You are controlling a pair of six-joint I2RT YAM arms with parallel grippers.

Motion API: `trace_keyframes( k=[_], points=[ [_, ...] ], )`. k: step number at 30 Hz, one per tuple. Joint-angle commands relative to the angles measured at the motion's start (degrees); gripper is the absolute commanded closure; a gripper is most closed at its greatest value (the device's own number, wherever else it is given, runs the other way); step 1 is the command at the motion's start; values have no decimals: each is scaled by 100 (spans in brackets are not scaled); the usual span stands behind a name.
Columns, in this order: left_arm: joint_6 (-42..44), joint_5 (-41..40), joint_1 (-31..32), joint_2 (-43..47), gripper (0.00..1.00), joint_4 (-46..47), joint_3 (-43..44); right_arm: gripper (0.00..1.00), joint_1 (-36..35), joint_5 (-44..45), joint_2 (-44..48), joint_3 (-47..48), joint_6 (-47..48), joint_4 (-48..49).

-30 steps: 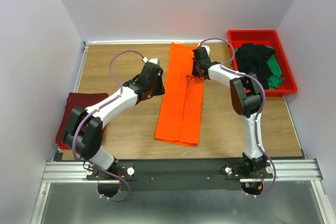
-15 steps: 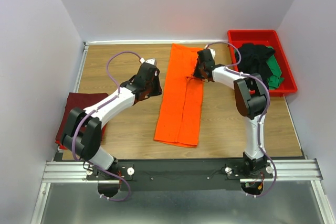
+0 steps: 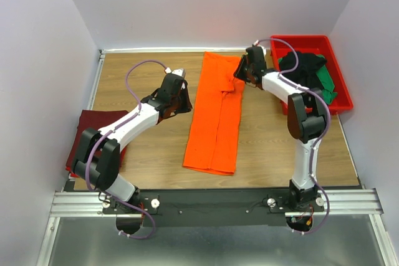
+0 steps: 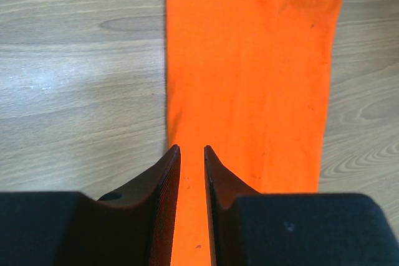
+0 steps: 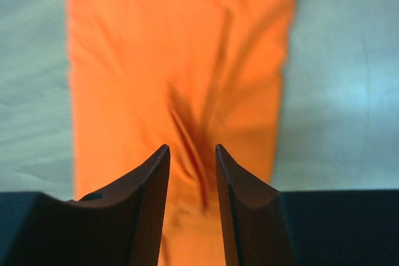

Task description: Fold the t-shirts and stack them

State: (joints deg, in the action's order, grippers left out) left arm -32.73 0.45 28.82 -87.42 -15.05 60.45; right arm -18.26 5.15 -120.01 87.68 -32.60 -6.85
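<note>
A bright orange t-shirt [image 3: 215, 113] lies flat in the middle of the table, folded lengthwise into a long strip. My left gripper [image 3: 185, 103] hovers at its left edge, jaws a narrow gap apart with nothing between them; in the left wrist view the left gripper [image 4: 192, 149] has the orange t-shirt [image 4: 249, 79] beneath it. My right gripper [image 3: 238, 78] is over the strip's far right part, open and empty. In the right wrist view, the right gripper [image 5: 192, 147] stands above creased, blurred orange t-shirt cloth [image 5: 156, 60].
A folded maroon shirt [image 3: 90, 132] lies at the table's left edge beside the left arm. At the back right, a red plastic tray [image 3: 299, 38] holds a black shirt [image 3: 302, 70] and a green shirt [image 3: 327, 85].
My right gripper has opened, let go of the orange cloth and drawn back toward the far right. The left gripper has shifted slightly left, its narrow gap unchanged.
</note>
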Motion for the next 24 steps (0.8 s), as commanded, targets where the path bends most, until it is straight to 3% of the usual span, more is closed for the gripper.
trace_keyframes(
  k=[1,5,11,24],
  points=[
    [100,149,-60,120,70,107,-42,58,-19,-479,-399,811,307,140],
    [118,149,-78,102,70,107,-42,59,-221,-551,-796,1321,517,132],
    [144,184,-104,67,70,125,-42,58,-547,529,-1297,1936,1009,-97],
    [153,263,-131,-3,70,195,-85,57,-889,1796,-1965,2587,2038,-448]
  ],
)
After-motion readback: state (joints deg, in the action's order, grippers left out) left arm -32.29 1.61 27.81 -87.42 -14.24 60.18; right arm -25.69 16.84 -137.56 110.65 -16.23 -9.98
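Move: The far part of the orange t-shirt is what I go for: from my right hand it lies about 5 cm ahead, 6 cm left and 5 cm below. Its folded-in sleeve flap is closer, about 3 cm left, level with the hand and 5 cm down. The red bin's middle stands some 27 cm to the right. From my left hand the shirt's far part lies roughly 17 cm ahead, 11 cm right and 11 cm below. I swing my right hand over the sleeve flap to the far part of the shirt: first up and forward about 4 cm each, then left to some 7 cm from the start while sinking about 6 cm, easing back right slightly at the end. The wrist rolls nearly 20 degrees, left side dropping, and my part-open fingers hold their gap. ##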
